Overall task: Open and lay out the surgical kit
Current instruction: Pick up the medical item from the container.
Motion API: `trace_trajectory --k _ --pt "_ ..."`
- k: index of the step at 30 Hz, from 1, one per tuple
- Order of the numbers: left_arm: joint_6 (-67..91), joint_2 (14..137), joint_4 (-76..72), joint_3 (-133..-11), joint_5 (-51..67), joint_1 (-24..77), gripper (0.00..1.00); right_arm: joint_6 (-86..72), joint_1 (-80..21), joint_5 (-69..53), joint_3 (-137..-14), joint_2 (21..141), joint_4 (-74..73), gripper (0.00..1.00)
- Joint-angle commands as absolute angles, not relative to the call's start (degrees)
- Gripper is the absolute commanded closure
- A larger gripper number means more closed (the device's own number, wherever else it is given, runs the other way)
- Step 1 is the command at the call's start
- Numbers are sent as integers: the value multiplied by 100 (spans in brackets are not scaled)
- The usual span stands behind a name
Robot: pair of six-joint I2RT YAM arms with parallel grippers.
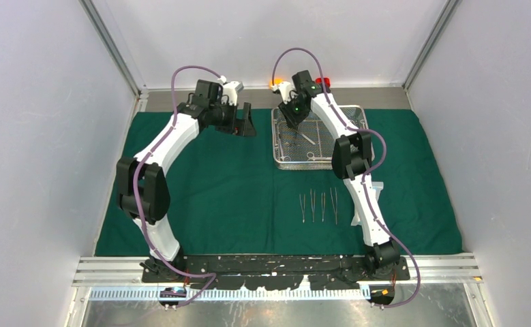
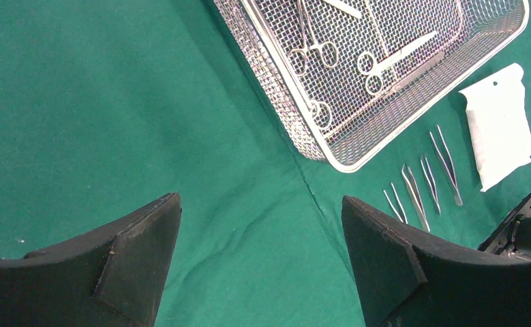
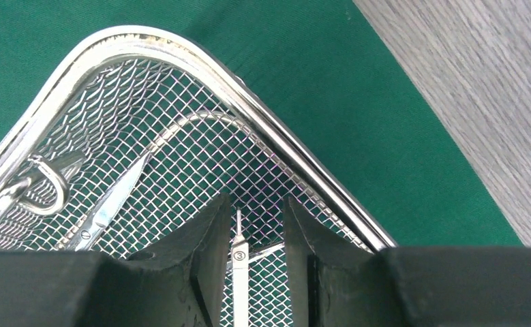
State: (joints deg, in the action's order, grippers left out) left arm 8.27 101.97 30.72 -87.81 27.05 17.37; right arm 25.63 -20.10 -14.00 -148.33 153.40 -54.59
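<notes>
The dark green cloth [image 1: 235, 191] lies spread flat on the table. At its back right stands the wire-mesh tray [image 1: 283, 163], with scissors [image 2: 385, 65] and ring-handled forceps [image 2: 313, 51] inside. Several tweezers [image 1: 318, 204] lie in a row in front of the tray. The white packet [image 2: 497, 126] rests to their right. My right gripper [image 3: 257, 199] reaches down into the tray's far corner [image 3: 283, 129]. Its fingers straddle a slim steel handle marked 3 [image 3: 239, 272], which lies against the left finger with a gap to the right one. My left gripper [image 2: 260, 199] hangs wide open over bare cloth, left of the tray.
An orange block [image 1: 276, 83] and a red block [image 1: 324, 82] sit on the grey table strip [image 3: 480, 88] behind the cloth. Enclosure walls stand close on the left, right and back. Another pair of scissors [image 3: 105, 204] lies in the tray left of my right fingers.
</notes>
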Motion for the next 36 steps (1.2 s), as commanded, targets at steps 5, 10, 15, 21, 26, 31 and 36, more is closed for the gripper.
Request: trace_trajectory --k 5,10,15,21,26,31,36 --pt "747 9958 3003 -8813 2847 1667 11 2716 -2039 -1467 -14889 15320 -5574 66" --pt "756 9958 2988 -8807 2881 1648 11 2766 -2039 -1408 -14696 15221 -5574 73" --pt "785 9983 2989 -8798 2930 1627 10 2785 -2037 -1377 -14619 15171 -5594 78" --pt "817 9989 2981 -8800 2964 1608 10 2845 -2028 -1274 -14632 15153 -5590 81" --pt "844 10002 2979 -8807 2996 1608 10 2893 -2028 -1240 -14640 15163 -5624 81" --pt "853 10001 2977 -8815 3001 1600 11 2909 -1994 -1247 -14637 15179 -5694 80" --pt "878 10043 2970 -8841 3029 1600 10 2922 -1938 -1307 -14624 15211 -5779 82"
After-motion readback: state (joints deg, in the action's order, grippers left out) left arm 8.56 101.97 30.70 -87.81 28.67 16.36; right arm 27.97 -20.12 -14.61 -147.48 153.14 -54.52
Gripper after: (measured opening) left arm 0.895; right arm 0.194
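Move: The right hand is low over the container floor, its half-open fingers straddling the narrow tip of the medical item, a flat scalpel handle. The handle's middle is about 4 cm back, 4 cm right and 1 cm below. A ringed clamp lies some 4 cm straight back from this hand, and scissors about 7 cm back and 4 cm left. From the left hand the handle is roughly 11 cm ahead, 19 cm right and 15 cm lower. The right fingers draw together around the narrow tip of the scalpel handle, going from about two fifths open to one fifth, where they settle and seem to pinch it. The hand itself stays practically in place low in the container, beside the far-left corner, still pointing steeply down, without lifting. ##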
